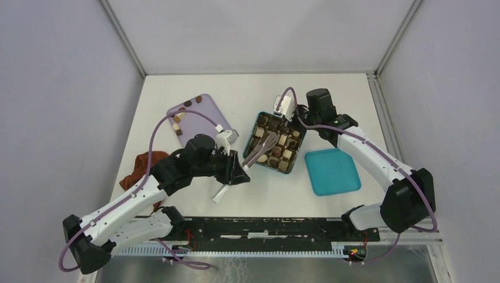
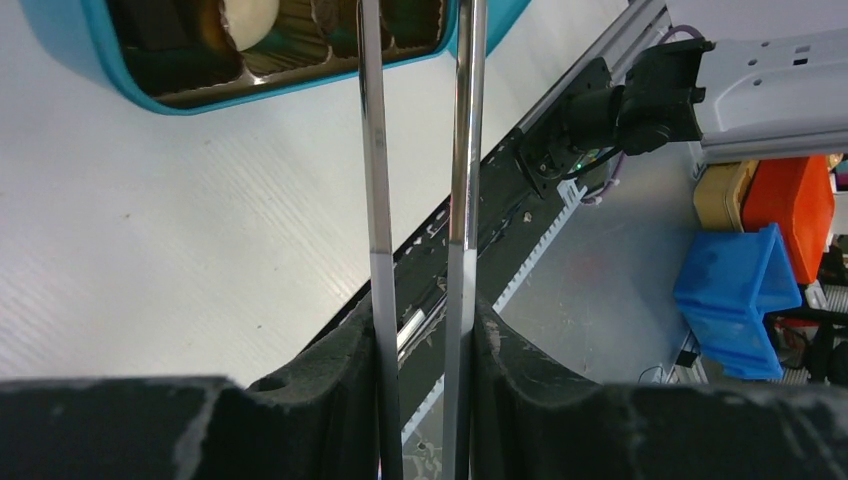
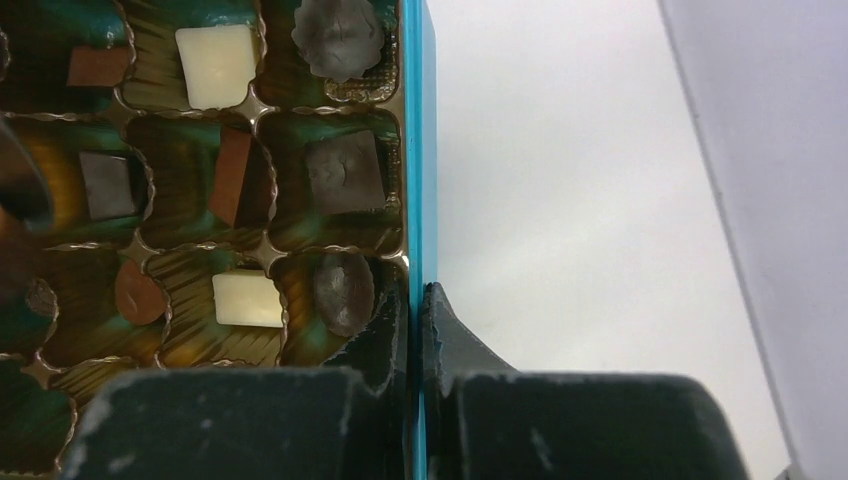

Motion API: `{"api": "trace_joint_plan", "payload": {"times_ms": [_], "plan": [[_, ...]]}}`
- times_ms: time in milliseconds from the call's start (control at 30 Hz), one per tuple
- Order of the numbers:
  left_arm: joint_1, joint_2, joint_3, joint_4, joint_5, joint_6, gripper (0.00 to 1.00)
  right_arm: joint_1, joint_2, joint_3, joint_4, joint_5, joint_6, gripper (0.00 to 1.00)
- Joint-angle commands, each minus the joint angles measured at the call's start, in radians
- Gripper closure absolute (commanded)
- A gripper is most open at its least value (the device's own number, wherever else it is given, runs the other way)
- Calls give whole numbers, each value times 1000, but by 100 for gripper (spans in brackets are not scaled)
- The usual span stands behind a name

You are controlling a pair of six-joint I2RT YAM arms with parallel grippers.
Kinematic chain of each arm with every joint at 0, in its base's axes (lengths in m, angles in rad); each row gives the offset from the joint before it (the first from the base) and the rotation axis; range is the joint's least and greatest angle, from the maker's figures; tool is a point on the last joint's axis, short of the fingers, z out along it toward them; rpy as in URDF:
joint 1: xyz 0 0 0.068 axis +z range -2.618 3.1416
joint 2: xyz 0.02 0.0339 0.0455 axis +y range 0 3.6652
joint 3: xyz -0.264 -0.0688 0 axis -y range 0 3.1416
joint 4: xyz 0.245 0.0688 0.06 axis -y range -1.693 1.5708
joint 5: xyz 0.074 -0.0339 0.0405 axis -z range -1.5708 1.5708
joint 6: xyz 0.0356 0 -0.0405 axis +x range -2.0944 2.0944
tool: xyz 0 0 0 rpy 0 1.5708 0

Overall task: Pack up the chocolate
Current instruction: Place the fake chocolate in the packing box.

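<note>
Several chocolate pieces (image 1: 180,116) lie on the lilac tray (image 1: 203,124) at the back left. More chocolate (image 3: 345,170), dark, tan and cream, fills cells of the teal box (image 1: 277,141). My left gripper (image 1: 242,168) (image 2: 425,350) is shut on a pair of metal tongs (image 1: 262,150) (image 2: 375,200), whose two arms reach over the box's near-left cells. The tong tips are cut off in the left wrist view, so I cannot tell if they hold a piece. My right gripper (image 1: 293,122) (image 3: 418,310) is shut on the box's thin teal wall (image 3: 415,150) at its far right side.
The teal lid (image 1: 332,171) lies flat right of the box. A reddish-brown cloth (image 1: 141,168) sits crumpled at the left, partly under my left arm. The black rail (image 1: 265,227) runs along the near table edge. White walls enclose the table.
</note>
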Motion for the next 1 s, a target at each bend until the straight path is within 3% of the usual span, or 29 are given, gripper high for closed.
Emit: {"api": "trace_joint_plan", "payload": {"times_ms": [0, 700, 967], "plan": [[-61, 35, 11, 137, -4, -13, 98, 4, -53, 3, 66, -5, 19, 100], [-237, 204, 43, 63, -108, 66, 98, -6, -22, 3, 43, -63, 15, 100], [-241, 131, 87, 27, -176, 107, 98, -4, -111, -20, 86, 45, -3, 100]]}}
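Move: The empty cell for the chocolate sits in the box's near row towards the right. From the left hand it is about 5 cm ahead, 14 cm to the right and 9 cm lower. The packing box's middle is some 12 cm ahead, 11 cm right and 7 cm below. The blue tray lies on the table level with that hand, roughly 36 cm right and 20 cm down. From the right hand, the cell is about 14 cm back, straight in line, and 7 cm lower. The brown chocolate, still in the tongs, is carried from over the box's middle towards the empty near-row cell: the left hand first draws right and back, then mostly sinks, about 5 cm in all, swinging and dipping the tongs roughly 10 degrees clockwise and down to the right. It keeps the tongs squeezed. The right hand keeps its pinch on the far rim, holding the box up tilted and nearly still. ##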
